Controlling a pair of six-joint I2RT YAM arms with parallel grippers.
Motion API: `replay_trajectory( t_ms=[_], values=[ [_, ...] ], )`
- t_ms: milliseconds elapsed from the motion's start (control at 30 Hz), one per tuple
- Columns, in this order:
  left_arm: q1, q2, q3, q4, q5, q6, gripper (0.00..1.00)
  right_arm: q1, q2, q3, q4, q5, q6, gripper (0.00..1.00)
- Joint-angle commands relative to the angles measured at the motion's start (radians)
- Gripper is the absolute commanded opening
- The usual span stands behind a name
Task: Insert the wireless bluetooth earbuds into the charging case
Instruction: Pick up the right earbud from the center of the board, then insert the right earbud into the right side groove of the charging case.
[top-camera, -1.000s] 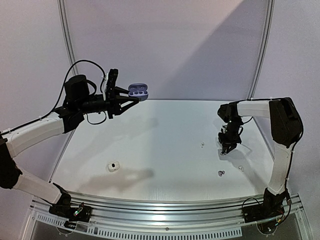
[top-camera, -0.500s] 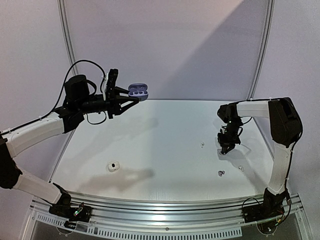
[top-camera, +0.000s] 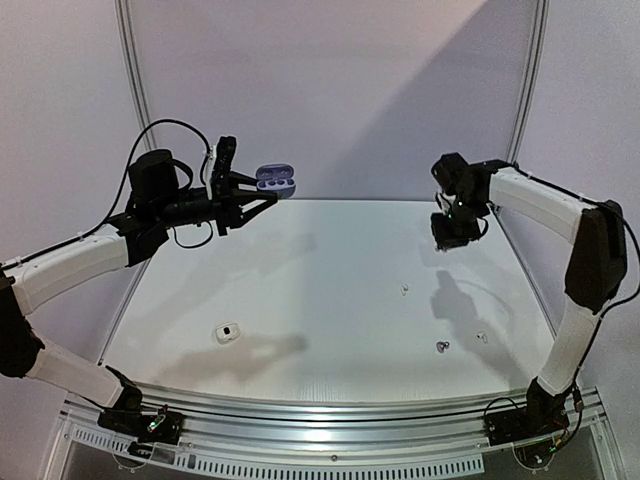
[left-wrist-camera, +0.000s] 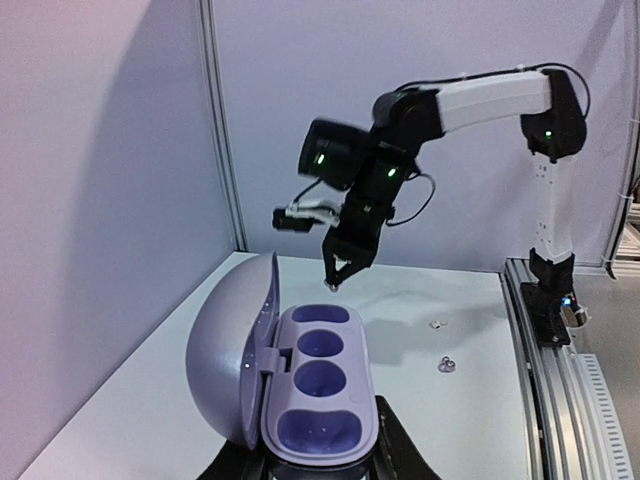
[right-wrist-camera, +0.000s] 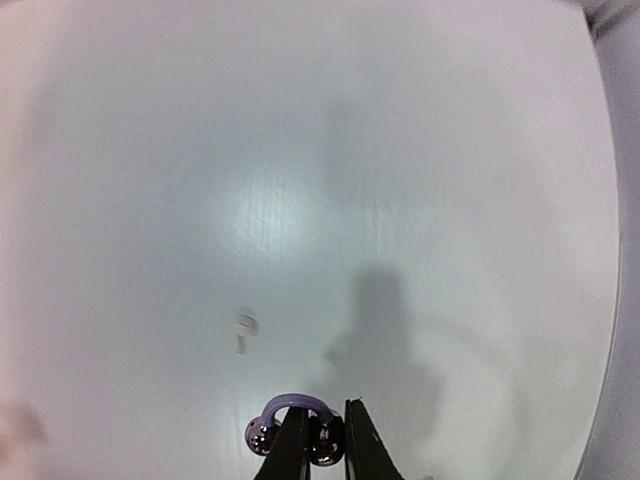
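The lilac charging case (left-wrist-camera: 320, 390) is held up off the table with its lid (left-wrist-camera: 228, 360) swung open toward the back, and my left gripper (left-wrist-camera: 320, 465) is shut on its base. In the top view the charging case (top-camera: 276, 182) hangs above the table's back left. My right gripper (right-wrist-camera: 325, 450) is shut on a dark grey-purple earbud (right-wrist-camera: 268, 432) with a lilac loop, raised above the table at the back right (top-camera: 446, 238). A white earbud (right-wrist-camera: 245, 325) lies on the table below it. The case's earbud wells show nothing in them.
A small white case (top-camera: 228, 332) lies on the table's front left. Loose on the right half are a white earbud (top-camera: 404, 290), a dark earbud (top-camera: 441, 347) and another white one (top-camera: 481, 337). The back wall and frame posts (top-camera: 135, 80) stand close behind.
My right gripper closed on the dark earbud at the table and has lifted it up and toward the back. The left arm and the case have not moved.
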Motion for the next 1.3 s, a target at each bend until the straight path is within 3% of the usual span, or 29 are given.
replay_trajectory(
  t_ms=[0, 200, 433, 567, 900, 1267],
  values=[
    [-0.006, 0.006, -0.005, 0.056, -0.066, 0.017, 0.0, 0.183, -0.147, 0.141, 0.139, 0.198, -0.07, 0.0],
    [-0.032, 0.021, -0.001, 0.158, -0.144, 0.073, 0.0, 0.393, -0.241, 0.202, 0.462, 0.336, -0.209, 0.0],
    [-0.06, 0.036, -0.014, 0.265, -0.186, 0.089, 0.0, 0.591, -0.206, 0.247, 0.77, 0.362, -0.362, 0.0],
    [-0.076, 0.039, -0.023, 0.279, -0.184, 0.073, 0.0, 0.652, -0.125, 0.317, 0.823, 0.345, -0.404, 0.0],
    [-0.084, 0.039, -0.011, 0.274, -0.229, -0.143, 0.0, 0.682, 0.007, 0.42, 0.858, 0.314, -0.466, 0.0],
    [-0.084, 0.045, 0.004, 0.279, -0.279, -0.166, 0.0, 0.717, 0.065, 0.416, 0.854, 0.382, -0.577, 0.0]
  ],
)
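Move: The charging case, held open in the left gripper, lies some 35 cm to the right gripper's left, about 7 cm farther back and 23 cm above it. From the right gripper, which already holds a chrome earbud, the loose white earbud is 6 cm left, 1 cm back and 14 cm down, and the other chrome earbud 18 cm straight back, equally low. For the left gripper the case sits at its fingertips, roughly 3 cm right and 1 cm forward. Sweep the right gripper fast up and left, some 30 cm each way, drawing back about 8 cm, to bring the pinched earbud close above the case; sink slightly at the end while still easing left. Meanwhile swing its fingers up from pointing down to level, aiming forward-left. Raise the left gripper about 4 cm, keeping hold of the case and tilting its fingertips slightly up and forward. ##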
